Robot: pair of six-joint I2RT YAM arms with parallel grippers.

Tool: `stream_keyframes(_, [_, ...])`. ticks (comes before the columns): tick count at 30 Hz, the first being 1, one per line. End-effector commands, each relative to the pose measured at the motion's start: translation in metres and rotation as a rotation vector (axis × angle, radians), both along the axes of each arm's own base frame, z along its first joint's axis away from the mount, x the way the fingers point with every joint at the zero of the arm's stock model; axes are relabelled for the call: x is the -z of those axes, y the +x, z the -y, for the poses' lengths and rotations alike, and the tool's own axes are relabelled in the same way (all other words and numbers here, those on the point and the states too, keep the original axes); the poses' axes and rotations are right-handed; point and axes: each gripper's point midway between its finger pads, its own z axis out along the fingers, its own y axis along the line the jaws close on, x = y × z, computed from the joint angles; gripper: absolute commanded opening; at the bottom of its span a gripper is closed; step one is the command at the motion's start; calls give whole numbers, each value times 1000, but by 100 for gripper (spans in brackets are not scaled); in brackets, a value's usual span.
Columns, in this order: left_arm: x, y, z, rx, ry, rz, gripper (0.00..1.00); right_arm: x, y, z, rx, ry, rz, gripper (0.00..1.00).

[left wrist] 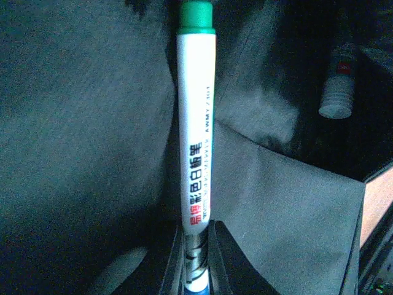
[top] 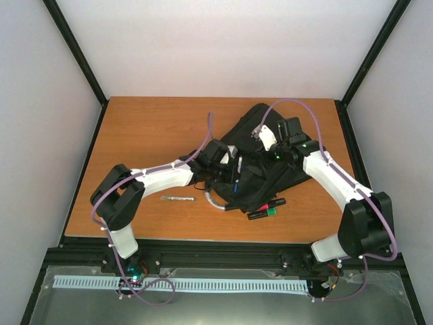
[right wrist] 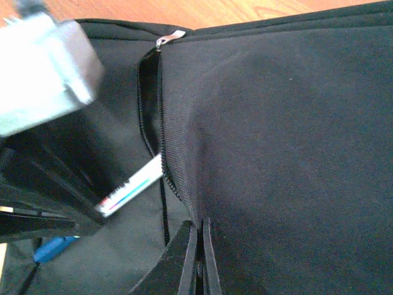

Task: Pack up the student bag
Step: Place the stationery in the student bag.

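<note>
The student bag (top: 267, 139), a black fabric backpack, lies at the centre right of the table. My left gripper (left wrist: 196, 230) is shut on a white marker with a blue cap and a green tail end, which points into the bag's dark opening (left wrist: 80, 123). In the top view this gripper (top: 231, 170) sits at the bag's near left side. My right gripper (right wrist: 199, 230) is shut on the bag's fabric edge (right wrist: 184, 166) beside the zipper and holds the flap up. The held marker (right wrist: 132, 184) shows through that gap. Another marker (left wrist: 339, 86) lies inside the bag.
A thin white pen (top: 177, 198) lies on the wooden table (top: 149, 135) left of the bag. A red-capped marker (top: 270, 204) and a green-capped marker (top: 262, 214) lie by the bag's near edge. The grey loop handle (top: 213, 201) sticks out toward me. The zipper pull (right wrist: 169, 38) rests at the far end.
</note>
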Motion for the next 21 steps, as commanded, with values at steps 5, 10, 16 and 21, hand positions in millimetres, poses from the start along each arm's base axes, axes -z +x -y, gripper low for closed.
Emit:
stream_keyframes(5, [-18,15,50,144,-172,20,1,-22,-2,-8,-60,51,76,3])
stream_keyframes(10, [-35,27,66,179,-196,52,13,-17,-3,-9,-66,54,59,3])
stream_keyframes(16, [-39,25,54,130,-140,32,40,-13,-2,-9,-67,52,51,3])
stream_keyframes(21, [-51,3,36,117,-148,35,40,-14,-3,-10,-70,57,48,3])
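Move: My left hand holds the blue-capped pen. The bag's zipped mouth is about 7 cm to its right, 3 cm ahead and a couple of centimetres lower. From that hand, the red marker lies some 12 cm right and 10 cm back, the green marker 8 cm right and 13 cm back, both about 10 cm lower. My right hand is pinching the bag's flap, with the mouth about 3 cm to its left, 2 cm back and 8 cm below. I slide the pen's far end into the bag's mouth, carrying my left hand about 6 cm right and a little forward, dipping slightly and swinging some 10 degrees clockwise. Then I open those fingers to let go, rise about 3 cm and start easing back left. My right hand stays put and keeps its pinch on the flap. ##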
